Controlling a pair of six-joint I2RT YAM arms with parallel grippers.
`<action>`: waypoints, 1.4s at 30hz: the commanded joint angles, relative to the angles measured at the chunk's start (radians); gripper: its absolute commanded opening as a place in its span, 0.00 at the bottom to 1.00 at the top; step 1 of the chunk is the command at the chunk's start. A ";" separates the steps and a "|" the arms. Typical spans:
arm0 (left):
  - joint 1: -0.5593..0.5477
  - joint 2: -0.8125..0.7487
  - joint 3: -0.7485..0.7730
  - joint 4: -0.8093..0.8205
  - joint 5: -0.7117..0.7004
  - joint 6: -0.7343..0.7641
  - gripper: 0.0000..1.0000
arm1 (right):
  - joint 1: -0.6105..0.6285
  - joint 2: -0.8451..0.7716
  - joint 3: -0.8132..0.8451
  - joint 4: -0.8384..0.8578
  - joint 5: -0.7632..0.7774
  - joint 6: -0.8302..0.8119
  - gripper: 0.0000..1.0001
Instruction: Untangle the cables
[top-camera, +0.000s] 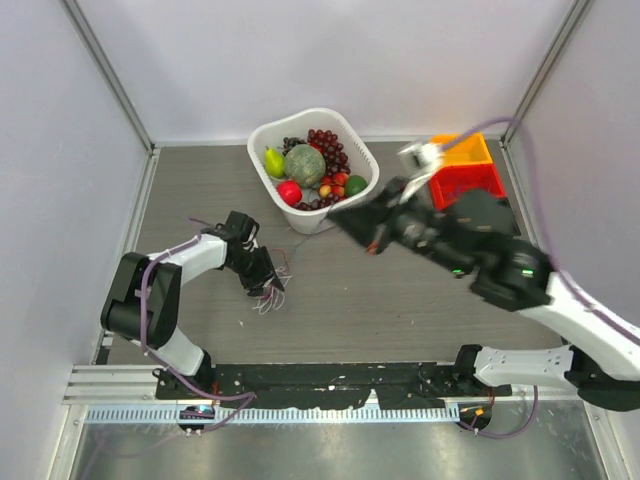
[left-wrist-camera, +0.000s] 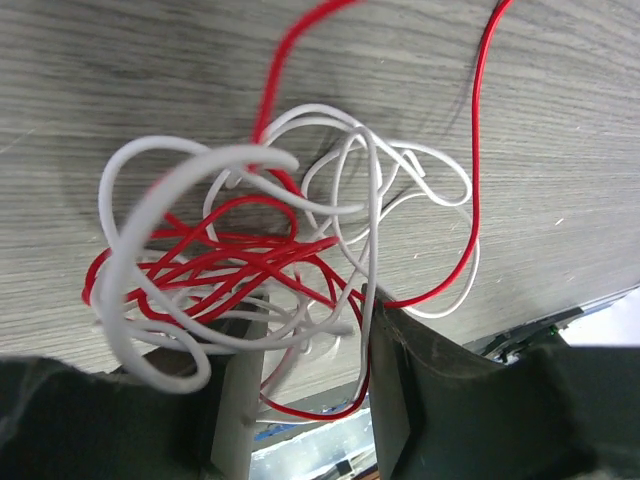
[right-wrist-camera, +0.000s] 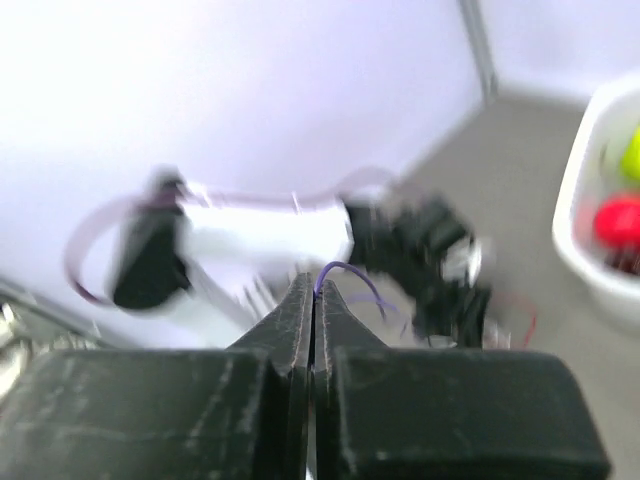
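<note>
The cables (left-wrist-camera: 250, 250) are a loose tangle of red and white wires on the grey wooden table, right in front of my left gripper (left-wrist-camera: 310, 330). Its fingers stand apart, and several red and white strands run through the gap between them. In the top view the bunch (top-camera: 272, 292) lies at the left gripper (top-camera: 262, 275), left of centre. My right gripper (right-wrist-camera: 314, 282) is shut on a thin purple cable (right-wrist-camera: 352, 270) that arcs off toward the left arm. In the top view the right gripper (top-camera: 338, 218) hovers by the basket's front.
A white fruit basket (top-camera: 262, 140) with grapes, a pear, an apple and other fruit stands at the back centre. An orange and red bin (top-camera: 470, 178) stands at the back right. Walls close the table on three sides.
</note>
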 joint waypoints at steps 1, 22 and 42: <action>0.010 -0.045 -0.040 0.012 -0.062 0.035 0.46 | -0.001 -0.069 0.220 -0.068 0.214 -0.103 0.01; 0.041 -0.362 0.129 -0.222 -0.113 0.106 0.59 | -0.002 -0.026 0.198 -0.246 0.521 -0.197 0.01; 0.039 -0.568 0.169 -0.239 0.027 0.044 0.72 | -0.333 0.187 -0.290 -0.231 0.068 0.115 0.01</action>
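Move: The purple cable hangs from the right hand's shut fingers; the bare table it is taken to lies about 6 cm ahead, 9 to the right and 42 below. From that hand the red-and-white tangle is 6 ahead, 14 left, 41 down; the fruit basket 31 ahead, 4 left, 36 down; the card 26 ahead, 14 right, 42 down. The left fingertips already sit in the tangle, its middle 1 cm ahead, 1 left and 1 below. The purple cable stays pinched in the right hand, which swings up and right away from the tangle, then drops fast to some 25 cm below its start, further forward and turned clockwise, fingers tipping down. The left fingers shift slightly left amid the strands, then rise out of the tangle about 15 cm, opening wider as they tilt forward. ##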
